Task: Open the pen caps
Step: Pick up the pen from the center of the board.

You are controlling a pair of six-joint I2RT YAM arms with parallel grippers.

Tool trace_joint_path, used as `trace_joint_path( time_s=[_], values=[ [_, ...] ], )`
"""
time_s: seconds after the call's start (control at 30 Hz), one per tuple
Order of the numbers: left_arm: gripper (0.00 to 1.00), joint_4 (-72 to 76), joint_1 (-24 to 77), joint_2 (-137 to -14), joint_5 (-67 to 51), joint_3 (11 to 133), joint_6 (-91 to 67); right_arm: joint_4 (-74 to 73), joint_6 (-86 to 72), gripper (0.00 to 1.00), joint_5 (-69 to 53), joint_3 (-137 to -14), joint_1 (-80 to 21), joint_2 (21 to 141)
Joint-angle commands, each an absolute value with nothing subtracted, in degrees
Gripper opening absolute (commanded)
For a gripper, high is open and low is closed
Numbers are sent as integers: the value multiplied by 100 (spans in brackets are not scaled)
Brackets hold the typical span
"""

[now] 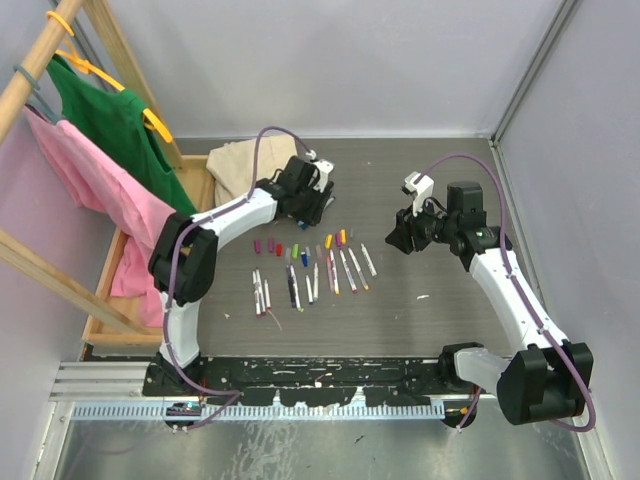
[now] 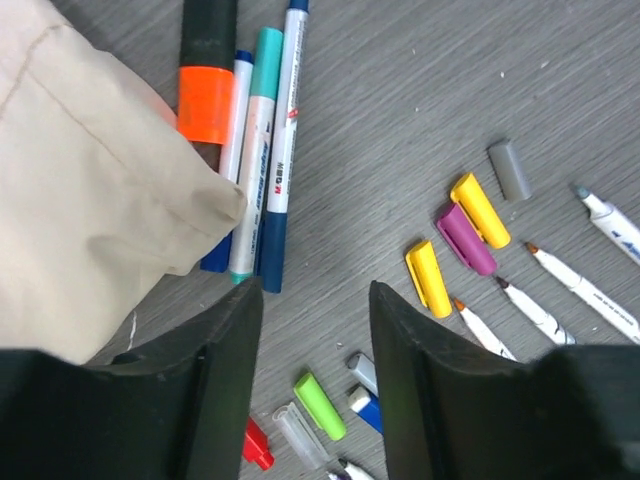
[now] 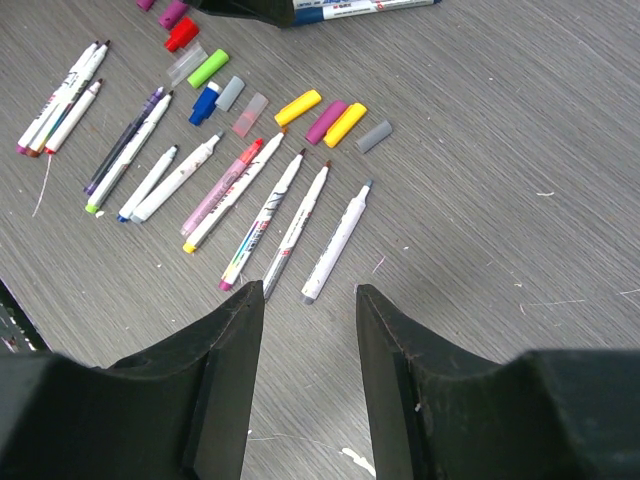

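Note:
Loose pen caps lie in a row behind the pens on the grey table: yellow [image 2: 481,210], purple [image 2: 465,240], yellow [image 2: 428,278], grey [image 2: 510,170], green [image 2: 320,405] and red [image 2: 257,445]. Several uncapped white-barrelled pens [image 3: 265,210] lie side by side below them, also visible from above as a row of pens [image 1: 310,275]. My left gripper [image 2: 315,290] hovers open and empty over the caps' back end. Just ahead of it lie three capped pens [image 2: 262,150]. My right gripper [image 3: 310,292] is open and empty, to the right of the pens.
A thick black marker with an orange band [image 2: 207,90] lies against a beige cloth [image 2: 90,180] at the back. A wooden rack [image 1: 60,40] with green [image 1: 115,120] and pink [image 1: 95,190] garments and a wooden tray [image 1: 110,300] stand at the left.

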State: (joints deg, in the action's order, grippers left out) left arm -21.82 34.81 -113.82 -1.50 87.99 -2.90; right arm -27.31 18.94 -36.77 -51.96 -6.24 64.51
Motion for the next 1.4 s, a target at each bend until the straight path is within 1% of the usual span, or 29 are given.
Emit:
trace_joint_path(
  time_s=[0.0,0.13,0.47,0.83,1.1,1.2,1.27,1.37],
  values=[
    [44,-2678,3440,-11697,-387,9358,104,-2526,1872,48,-3797,-5320,-597,6419],
    [38,-2931,3347,-12010,-355,9701,140,-2525,1881,48,-3801,-5310,-597,6417],
    [38,-3209,3281,-12410,-432,10062,220,-2531,1880,48,-3797,-5309,-597,6421],
    [33,-3342,3217,-12653,-540,10295,219,-2530,1880,48,-3814,-5304,-598,6435],
    [23,-3411,3208,-12689,-584,10271,179,-2529,1873,48,-3823,-5309,-595,6444],
    [24,-3419,3217,-12676,-582,10234,123,-2528,1872,48,-3832,-5311,-593,6445],
    [28,-3413,3217,-12673,-476,10201,77,-2528,1872,48,-3840,-5311,-593,6441],
    [28,-3459,3247,-12697,-349,10193,62,-2525,1863,48,-3849,-5313,-590,6449]
  ],
)
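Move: The blue-capped pen's middle lies about 5 cm ahead of my left hand, 2 cm to its right and 7 cm below, its cap end nearest me. The teal-capped pen lies against its left side. The orange marker is some 12 cm ahead and 2 cm right, and the nearest yellow cap 3 cm back and 5 cm right. From my idle right hand the blue-capped pen is about 20 cm ahead, 26 cm left and 16 cm below. I lower my left hand about 6 cm onto the cap end of the blue-capped pen, quickly at first, then easing off, with barely a centimetre of drift forward and left. My wrist tilts some 10 degrees so that the fingers point more steeply down, and I narrow them from about half open to roughly a quarter, a fingertip on either side of the dark blue cap, not yet shut on it. ##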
